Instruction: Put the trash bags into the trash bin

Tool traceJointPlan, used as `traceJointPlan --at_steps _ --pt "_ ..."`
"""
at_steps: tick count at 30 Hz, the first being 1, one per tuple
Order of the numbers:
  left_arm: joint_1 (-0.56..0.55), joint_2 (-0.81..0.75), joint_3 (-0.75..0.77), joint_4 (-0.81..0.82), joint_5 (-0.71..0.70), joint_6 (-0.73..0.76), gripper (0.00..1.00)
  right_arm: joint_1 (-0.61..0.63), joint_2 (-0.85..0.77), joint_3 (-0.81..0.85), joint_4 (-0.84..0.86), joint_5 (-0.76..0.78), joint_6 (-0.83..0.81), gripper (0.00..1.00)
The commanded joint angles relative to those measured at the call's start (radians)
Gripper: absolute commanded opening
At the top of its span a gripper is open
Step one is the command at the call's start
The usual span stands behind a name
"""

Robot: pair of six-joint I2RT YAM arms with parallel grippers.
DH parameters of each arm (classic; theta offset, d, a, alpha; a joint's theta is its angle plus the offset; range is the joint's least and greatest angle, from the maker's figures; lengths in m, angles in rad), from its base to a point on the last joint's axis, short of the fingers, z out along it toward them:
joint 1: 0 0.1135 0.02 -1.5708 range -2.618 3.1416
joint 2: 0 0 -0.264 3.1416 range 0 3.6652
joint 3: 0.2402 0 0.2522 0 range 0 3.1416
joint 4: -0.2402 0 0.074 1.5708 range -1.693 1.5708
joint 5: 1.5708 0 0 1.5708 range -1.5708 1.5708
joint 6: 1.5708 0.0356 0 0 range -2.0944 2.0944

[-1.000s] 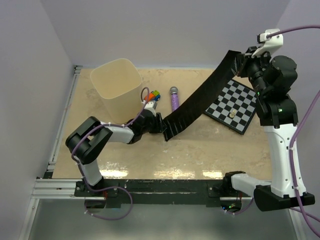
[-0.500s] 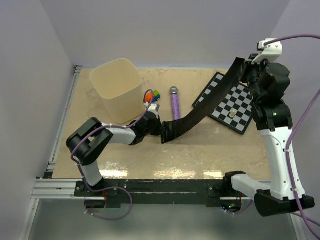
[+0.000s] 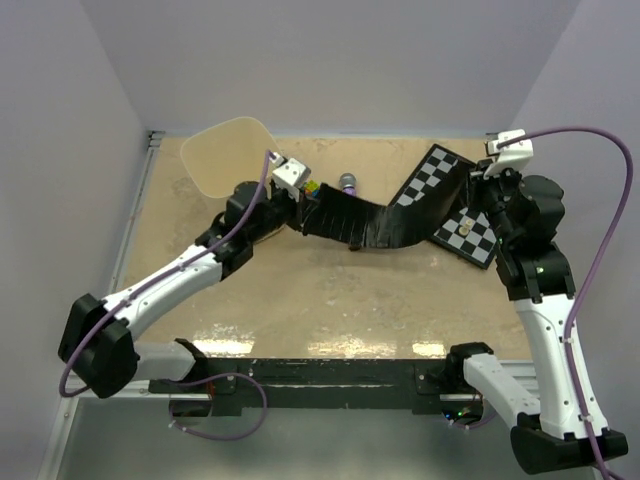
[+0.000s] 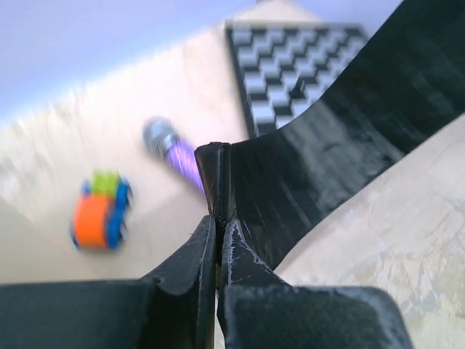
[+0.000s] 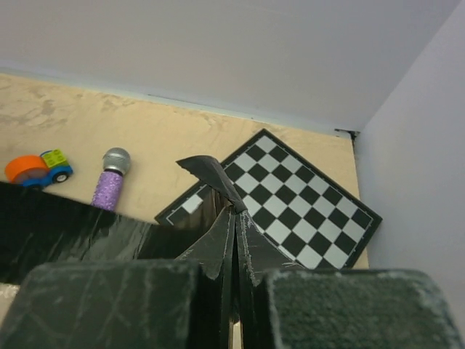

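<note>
A long dark glossy trash bag (image 3: 372, 224) hangs stretched between my two grippers above the table. My left gripper (image 3: 306, 205) is shut on its left end, just right of the cream trash bin (image 3: 225, 155), whose near side my left arm hides. In the left wrist view the jaws (image 4: 218, 218) pinch the bag's folded edge (image 4: 215, 174). My right gripper (image 3: 476, 188) is shut on the bag's right end over the chequered board; in the right wrist view a twisted corner of the bag (image 5: 211, 174) sticks out past the closed fingertips (image 5: 236, 214).
A black-and-white chequered board (image 3: 432, 168) lies at the back right with a small pale piece (image 3: 466, 228) on it. A purple glittery cylinder (image 3: 347, 182) and a small orange, green and blue toy (image 3: 313, 187) lie behind the bag, right of the bin.
My left gripper closed on the bag's left end, then rose and swung back towards the bin. My right gripper came lower, so the bag now hangs nearly level.
</note>
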Motion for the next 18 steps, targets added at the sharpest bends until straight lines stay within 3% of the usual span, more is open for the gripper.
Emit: traceJointPlan --at_steps 1,5,9,13,18 --pt "0.033 -0.101 0.147 -0.111 0.192 0.32 0.0 -0.002 0.007 0.007 0.052 -0.113 0.007 0.0" --pt "0.045 -0.139 0.267 -0.298 0.257 0.579 0.0 -0.002 -0.015 -0.016 0.106 -0.068 0.034 0.0" --pt "0.048 -0.145 0.368 -0.372 0.142 0.787 0.0 0.0 -0.065 -0.06 0.178 -0.002 0.047 0.0" --pt "0.053 -0.152 0.405 -0.289 -0.137 0.903 0.0 -0.005 -0.09 -0.074 0.24 0.117 0.05 0.0" --pt "0.122 -0.173 0.372 -0.032 -0.33 0.963 0.0 -0.011 -0.099 -0.068 0.3 0.242 0.037 0.0"
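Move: With the black trash bag already pinched between both hands, the trash bin's middle lies about 8 cm ahead, 14 cm left and 8 cm below the left hand. On the table roughly 20 cm below that hand are the toy car, 15 cm ahead and 3 cm left, and the microphone, 10 cm ahead and 8 cm right. From the right hand the bin is some 10 cm ahead, 44 cm left and 24 cm lower. Left hand lifts its bag end about 18 cm, then leftward, wrist tilting up; right keeps its pinch, rising slightly. ##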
